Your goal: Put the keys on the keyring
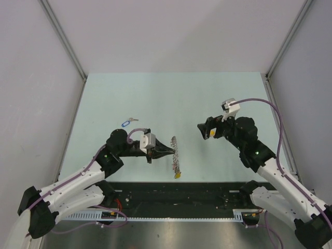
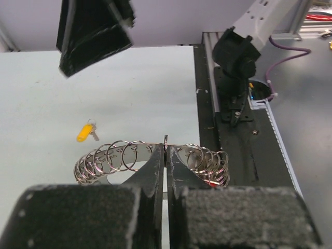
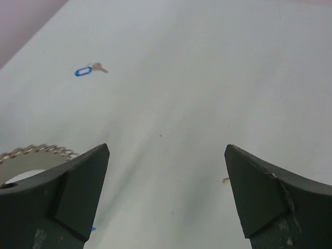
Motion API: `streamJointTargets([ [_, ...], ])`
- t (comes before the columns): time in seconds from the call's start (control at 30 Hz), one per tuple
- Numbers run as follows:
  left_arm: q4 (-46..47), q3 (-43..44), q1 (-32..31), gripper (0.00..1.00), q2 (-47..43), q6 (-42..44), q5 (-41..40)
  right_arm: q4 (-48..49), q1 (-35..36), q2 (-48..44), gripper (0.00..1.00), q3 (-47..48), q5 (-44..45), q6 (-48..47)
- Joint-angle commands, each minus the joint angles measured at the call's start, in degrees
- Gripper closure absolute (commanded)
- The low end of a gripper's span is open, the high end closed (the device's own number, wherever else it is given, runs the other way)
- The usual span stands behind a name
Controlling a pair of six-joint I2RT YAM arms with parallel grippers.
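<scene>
The keyring [image 1: 176, 155] stands on edge at the table's middle, a flat grey band fringed with small wire rings [image 2: 111, 155]. My left gripper [image 2: 166, 147] is shut on its upper rim, seen from above [image 1: 170, 151] reaching in from the left. One key with a blue tag [image 1: 126, 123] lies loose on the table, far left, also in the right wrist view [image 3: 83, 71]. A second key with a yellow tag [image 2: 85, 132] lies on the table beyond the ring. Above it hovers my right gripper [image 1: 203, 129], open [image 3: 167, 150] with nothing between its fingers.
The pale green table [image 1: 171, 98] is walled on three sides. A black rail [image 1: 181, 194] with both arm bases runs along the near edge, and the right arm's base [image 2: 236, 57] stands well away from the ring's near end. Coloured tags [image 1: 178, 175] hang at that end.
</scene>
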Motion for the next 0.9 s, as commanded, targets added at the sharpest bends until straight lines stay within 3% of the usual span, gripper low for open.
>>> streamJointTargets([
  [0.0, 2.0, 1.8, 0.7, 1.00, -1.5, 3.1, 9.3, -2.3, -3.4, 4.6, 0.00, -0.2, 1.7, 5.0],
  [0.13, -1.1, 3.0, 0.8, 0.99, -1.3, 5.1, 14.4, -2.6, -6.6, 9.6, 0.00, -0.2, 1.9, 7.0],
  [0.3, -5.5, 5.2, 1.0, 0.99, -0.2, 7.5, 14.5, -1.8, -9.2, 15.4, 0.01, -0.1, 3.6, 7.3],
  [0.47, -10.0, 6.8, 1.1, 1.00, 0.5, 11.0, 14.0, -0.3, -12.3, 22.9, 0.12, 0.1, 2.6, 9.0],
  [0.6, -17.3, 8.9, 1.2, 1.00, 0.6, 15.2, 8.5, 0.0, -12.7, 28.1, 0.19, 1.8, 3.6, 9.3],
  [0.87, -21.5, 10.1, 1.5, 1.00, 1.3, 15.9, -1.6, -1.6, -13.5, 37.2, 0.32, 5.7, 8.9, 9.7],
])
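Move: The loose yellow-tagged key lies on the table about 7 cm ahead of the right hand, 5 cm to its right and some 24 cm below. The keyring, already hanging from the left hand's shut fingers, has its middle roughly 13 cm back, 14 cm to the left and 5 cm below the right hand. From the left hand, that loose key is about 20 cm ahead, 19 cm to the right and 23 cm down. Nothing is touched yet: the right hand drops steeply towards the loose yellow-tagged key, about 19 cm down while reaching 7 cm forward and 6 cm to the right. On the way its fingers tip down some 30 degrees, turn clockwise and narrow from wide open to about three quarters. The left hand keeps its pinch on the keyring, easing back about 3 cm, then forward again and slightly down. ##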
